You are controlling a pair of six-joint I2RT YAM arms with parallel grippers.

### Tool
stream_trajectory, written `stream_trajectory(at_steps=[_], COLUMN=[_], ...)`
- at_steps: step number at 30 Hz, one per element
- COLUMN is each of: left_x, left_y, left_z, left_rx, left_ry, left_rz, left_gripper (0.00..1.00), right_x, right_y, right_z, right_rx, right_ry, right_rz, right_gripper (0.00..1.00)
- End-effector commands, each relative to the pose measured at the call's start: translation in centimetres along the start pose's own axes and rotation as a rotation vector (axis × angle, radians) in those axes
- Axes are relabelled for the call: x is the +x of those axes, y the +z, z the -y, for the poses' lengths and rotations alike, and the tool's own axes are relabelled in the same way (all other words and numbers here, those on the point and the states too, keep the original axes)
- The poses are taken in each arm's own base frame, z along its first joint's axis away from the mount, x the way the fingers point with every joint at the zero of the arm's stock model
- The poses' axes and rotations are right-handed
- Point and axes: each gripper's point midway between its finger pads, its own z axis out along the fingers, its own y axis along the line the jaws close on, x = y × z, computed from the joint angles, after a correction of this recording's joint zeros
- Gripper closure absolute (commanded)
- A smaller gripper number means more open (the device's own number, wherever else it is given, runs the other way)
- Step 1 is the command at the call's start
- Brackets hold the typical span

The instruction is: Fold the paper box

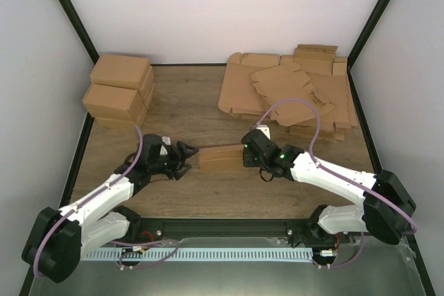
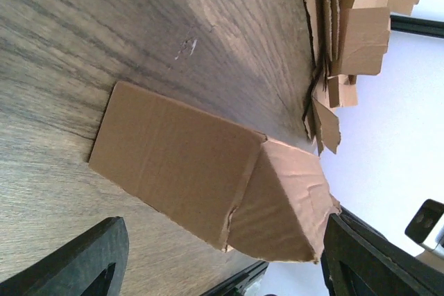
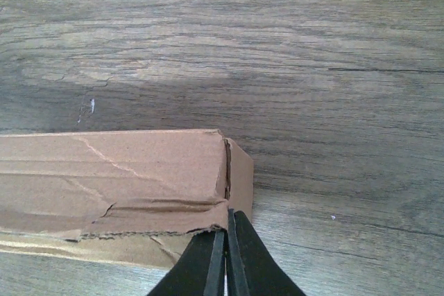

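The paper box (image 1: 220,157) lies folded into a shallow brown carton in the middle of the table, between my two grippers. My left gripper (image 1: 189,159) is just left of it, open. In the left wrist view the box (image 2: 180,164) sits ahead of the spread black fingers (image 2: 76,261), its creased end close to the right-hand finger. My right gripper (image 1: 244,158) is at the box's right end. In the right wrist view its fingers (image 3: 227,221) are pressed together, tips against the box's (image 3: 118,171) near corner, with a rough lid edge beside them.
A stack of finished brown cartons (image 1: 119,91) stands at the back left. A pile of flat cardboard blanks (image 1: 291,91) covers the back right, its edge also showing in the left wrist view (image 2: 347,39). White walls with black frame posts close the table in.
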Motion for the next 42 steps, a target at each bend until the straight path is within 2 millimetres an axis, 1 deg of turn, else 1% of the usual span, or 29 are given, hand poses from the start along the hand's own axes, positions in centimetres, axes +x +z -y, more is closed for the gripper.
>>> stream_trajectory(at_steps=[1,4,11,14,16,17,18,25,29,31,34,39,40,42], left_x=[0.3,0.4,0.2,0.0,-0.1,-0.2,-0.2,-0.3,-0.3,-0.4,-0.4,-0.4,-0.4,-0.4], left_y=[0.5,0.8,1.3,1.3,1.4,1.4,1.4,1.6,1.7,1.7,1.7,1.8,1.8,1.8], left_z=[0.9,1.1,0.3,-0.1,-0.4,-0.5,-0.6,-0.8,-0.8,-0.8,-1.0,-1.0,-1.0,-0.9], left_rx=[0.056,0.066,0.049,0.042,0.038,0.035,0.031,0.013,0.011,0.008,0.003,0.002,0.003,0.005], left_ry=[-0.028,-0.025,-0.031,-0.043,-0.047,-0.047,-0.049,-0.05,-0.049,-0.051,-0.052,-0.052,-0.052,-0.05], left_rz=[-0.026,-0.038,-0.038,-0.02,-0.012,-0.01,-0.01,-0.006,-0.007,-0.002,-0.002,-0.005,-0.005,-0.004], left_gripper=[0.2,0.22,0.42,0.47,0.49,0.5,0.5,0.5,0.5,0.5,0.5,0.5,0.5,0.5], right_x=[0.4,0.4,0.5,0.5,0.4,0.3,0.2,-0.4,-0.1,0.0,0.0,-0.2,-0.2,-0.3], right_y=[0.1,0.1,0.1,0.1,0.0,-0.1,-0.2,-1.5,-2.5,-3.1,-4.1,-5.3,-5.4,-5.6], right_z=[-0.1,-0.2,-0.2,-0.2,-0.3,-0.4,-0.5,-1.3,-1.8,-2.1,-2.7,-3.5,-3.5,-3.7], right_rx=[0.004,0.003,0.001,0.001,-0.003,-0.006,-0.01,-0.048,-0.093,-0.123,-0.176,-0.23,-0.232,-0.241], right_ry=[-0.029,-0.029,-0.029,-0.033,-0.038,-0.041,-0.046,-0.073,-0.09,-0.104,-0.144,-0.183,-0.187,-0.195], right_rz=[-0.018,-0.017,-0.02,-0.023,-0.02,-0.02,-0.02,-0.021,-0.045,-0.05,-0.05,-0.055,-0.062,-0.075], right_gripper=[0.97,0.97,0.97,0.96,0.92,0.88,0.82,0.73,0.66,0.6,0.48,0.21,0.17,0.14])
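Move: The paper box stands on edge between the grippers. Its middle is about 8 cm to the right of the left hand, 1 cm ahead and 5 cm below, with its left end just off the open fingers; the stacked boxes stand some 22 cm ahead and 22 cm left of that hand. From the right hand, at the box's right near corner, the middle is about 7 cm left, 2 cm ahead and 5 cm below; the flat cardboard lies about 24 cm ahead and 13 cm right. Ease the left gripper about 1 cm right, down and slightly forward onto the box's left end, and close its fingers to about half open, one on either side of that end. Hold the right fingers on the flap's near corner meanwhile, then open them wide, bringing that hand about 3 cm back, then up as much and slightly left, turning it some 15 degrees counter-clockwise, clear of the corner. ##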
